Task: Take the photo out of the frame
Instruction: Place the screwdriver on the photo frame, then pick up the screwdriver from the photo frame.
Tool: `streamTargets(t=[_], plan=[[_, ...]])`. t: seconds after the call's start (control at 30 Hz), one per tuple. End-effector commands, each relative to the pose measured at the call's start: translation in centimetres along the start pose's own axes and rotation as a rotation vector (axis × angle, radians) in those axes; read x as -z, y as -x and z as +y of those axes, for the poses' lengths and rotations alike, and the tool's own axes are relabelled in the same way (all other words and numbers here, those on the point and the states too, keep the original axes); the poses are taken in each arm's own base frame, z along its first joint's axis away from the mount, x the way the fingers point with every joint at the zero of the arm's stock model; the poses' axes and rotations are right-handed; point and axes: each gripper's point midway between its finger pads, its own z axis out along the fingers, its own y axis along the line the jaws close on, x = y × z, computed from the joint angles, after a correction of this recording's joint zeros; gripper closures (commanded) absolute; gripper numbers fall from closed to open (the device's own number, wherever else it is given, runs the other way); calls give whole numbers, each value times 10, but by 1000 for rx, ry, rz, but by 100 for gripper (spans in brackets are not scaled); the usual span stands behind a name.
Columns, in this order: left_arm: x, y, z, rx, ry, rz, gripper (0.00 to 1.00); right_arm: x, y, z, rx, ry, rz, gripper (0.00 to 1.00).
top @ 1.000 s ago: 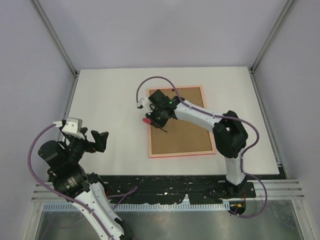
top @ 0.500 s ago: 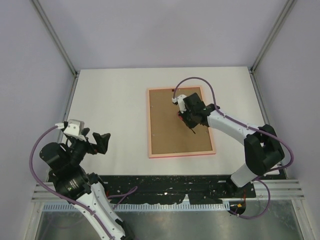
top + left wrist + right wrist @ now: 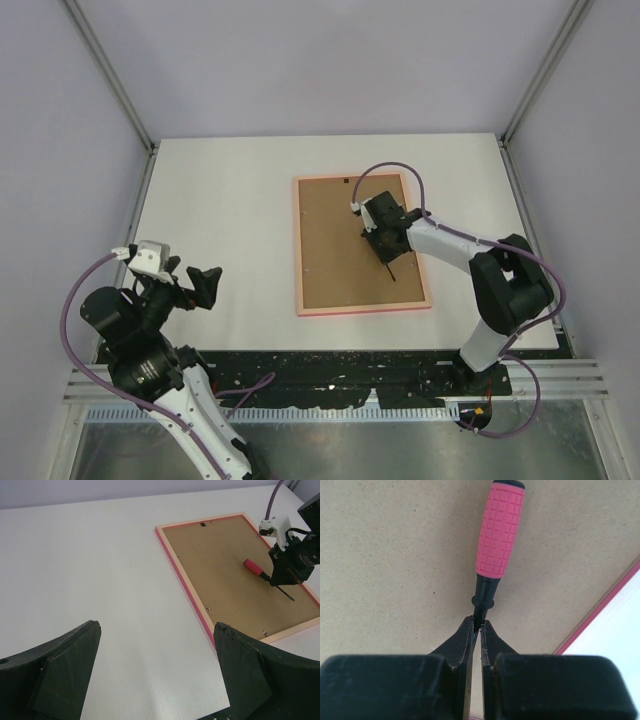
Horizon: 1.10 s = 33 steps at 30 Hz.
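The frame (image 3: 298, 250) lies face down on the white table, its pink rim around a brown backing board (image 3: 335, 250). The photo is hidden under that board. My right gripper (image 3: 384, 240) hovers over the board's right half, shut on the dark shaft of a pink-handled screwdriver (image 3: 500, 535). In the right wrist view the right gripper (image 3: 480, 625) pinches the shaft just below the handle, and the frame's rim (image 3: 600, 612) runs past at the right. From the left wrist view the screwdriver (image 3: 256, 569) lies slanted just above the board (image 3: 225, 565). My left gripper (image 3: 195, 283) stands open, well left of the frame.
Small metal tabs (image 3: 207, 610) sit along the board's edges and a dark hanger (image 3: 202, 525) at its far end. The table's near edge (image 3: 300, 350) borders the black base rail. Grey walls close off the left, right and back.
My right gripper has carried the screwdriver from the board's left edge across to its right half. The left arm has barely moved.
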Motion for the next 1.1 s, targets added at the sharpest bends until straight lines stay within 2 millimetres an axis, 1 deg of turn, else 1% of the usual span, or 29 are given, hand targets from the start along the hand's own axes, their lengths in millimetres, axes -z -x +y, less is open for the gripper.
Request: streamTargets(t=[0.0,0.07,0.13,0.17,0.2,0.23,0.27,0.3,0.33,0.43,0.53,0.63,0.7,0.83,1.07], plan=[[-3,7,4,-12,2,-21,0,1,9,7,-27,32,18,92],[-2,7,7,-19,21,-19,0,-1,5,10,-32,49,56,92],[0,7,7,-36,36,-27,0,-2,6,14,-41,68,74,91],[1,7,6,-40,37,-30,0,-1,8,15,-41,77,73,87],[1,8,4,-48,35,-38,0,1,12,16,-43,80,70,80],[1,7,3,-49,27,-38,0,3,13,15,-43,80,69,75],[2,8,1,-54,21,-43,0,5,18,14,-42,78,58,66],[1,8,1,-50,20,-41,0,7,23,14,-41,78,47,62],[1,8,2,-46,18,-39,0,9,24,13,-35,77,49,55],[-1,7,4,-35,17,-29,0,13,35,10,-21,69,42,46],[-1,7,5,-33,19,-26,0,13,48,6,-4,51,29,45],[-1,6,4,-32,20,-28,0,7,65,3,0,42,30,45],[-1,6,5,-33,20,-28,0,1,70,3,-5,49,48,45],[-1,5,5,-32,24,-26,0,-10,72,2,-26,66,101,45],[-1,4,5,-33,22,-26,0,-14,75,-8,-47,66,129,46]])
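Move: The right hand pinches the screwdriver just below its handle. The photo frame lies face down beneath: its middle is about 2 cm ahead, 5 cm left and 2 cm below. The handle's middle is some 3 cm ahead and 2 cm left, the blade tip roughly 5 cm back and 3 cm right, and the frame's right rim 8 cm right, about level. From the left hand the frame's middle lies about 18 cm ahead, 26 cm right and 27 cm below. The right hand lowers the held screwdriver about 1 cm more onto the frame's back board, then opens its fingers to roughly half and lets go as it lifts off, while the wrist tips the fingertips nearer to straight down, ending up about 10 degrees over. With the fingers still parted it rises some 3 cm and travels about 6 cm forward and 4 cm left, up along the screwdriver towards the handle's butt end, then sinks about 2 cm again to stop low over that end. ##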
